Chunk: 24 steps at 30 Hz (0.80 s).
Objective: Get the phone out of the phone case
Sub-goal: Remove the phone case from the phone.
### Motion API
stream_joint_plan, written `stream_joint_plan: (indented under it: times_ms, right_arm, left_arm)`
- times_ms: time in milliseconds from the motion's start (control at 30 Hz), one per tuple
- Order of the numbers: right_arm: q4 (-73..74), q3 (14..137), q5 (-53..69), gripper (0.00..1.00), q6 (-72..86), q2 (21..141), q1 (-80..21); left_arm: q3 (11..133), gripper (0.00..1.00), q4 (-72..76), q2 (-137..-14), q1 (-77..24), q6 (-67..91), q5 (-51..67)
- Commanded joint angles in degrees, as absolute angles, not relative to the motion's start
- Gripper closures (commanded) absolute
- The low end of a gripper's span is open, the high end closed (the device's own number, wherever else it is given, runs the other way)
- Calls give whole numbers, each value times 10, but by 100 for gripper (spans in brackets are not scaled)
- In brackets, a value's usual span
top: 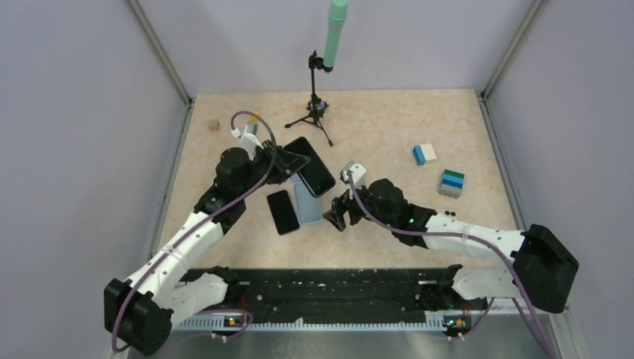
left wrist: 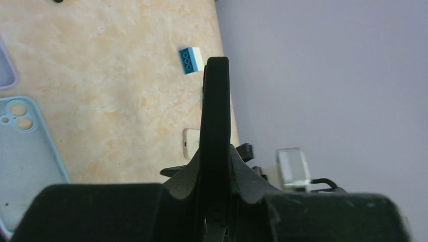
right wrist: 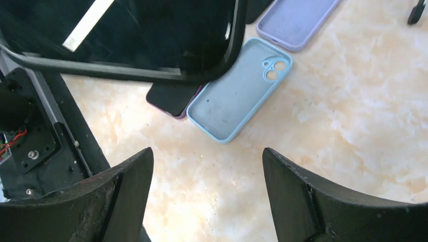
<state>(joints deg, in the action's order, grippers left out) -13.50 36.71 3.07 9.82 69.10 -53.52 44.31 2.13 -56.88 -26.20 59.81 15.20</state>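
My left gripper is shut on one end of a black phone, holding it off the table. In the left wrist view the phone stands edge-on between the jaws. Below it lie an empty light blue phone case and an empty lilac case, partly hidden in the top view. A second dark phone with a purplish rim lies flat beside the blue case. My right gripper is open just right of the blue case, well above bare table, holding nothing.
A small tripod with a green microphone stands at the back. A blue-and-white block and a striped blue-green block sit at the right. A small wooden cube is at the back left. A black rail runs along the near edge.
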Motion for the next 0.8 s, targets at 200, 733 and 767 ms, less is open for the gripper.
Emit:
stream_joint_plan:
  times_ms: [200,733,767]
  right_arm:
    - [-163,353,26,22,165,654,-537]
    - [-475,284,78,27,454,590,-522]
    - [-492,284,73,27,459,596,-523]
  left_arm:
    - [478,100,99,-548,-264,615,163]
    - [467,100,150,-559,-263,805,233]
    - [464,100,165,-562,-263,821,239]
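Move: The phone in its black case is gripped by the left hand near one long edge, its middle only about 2 cm to that hand's right and 2 cm back. From the open, empty right hand that middle is some 6 cm ahead, 6 cm left and 11 cm up. On the table, about 14 cm below the right hand, the blue case lies 7 cm ahead and 7 cm left, the purple-edged phone 5 cm ahead and 15 cm left. The right hand dips a little below the held phone, then sweeps up about 11 cm from that low point and draws back some 3 cm, swinging its fingers from slanting down to roughly level, still open and now facing the phone's lower end, with no touch to be seen. The left hand keeps its pinch and, after rising slightly, lifts again as it eases back and right and rolls its left side down about 10 degrees, bringing the phone along. ##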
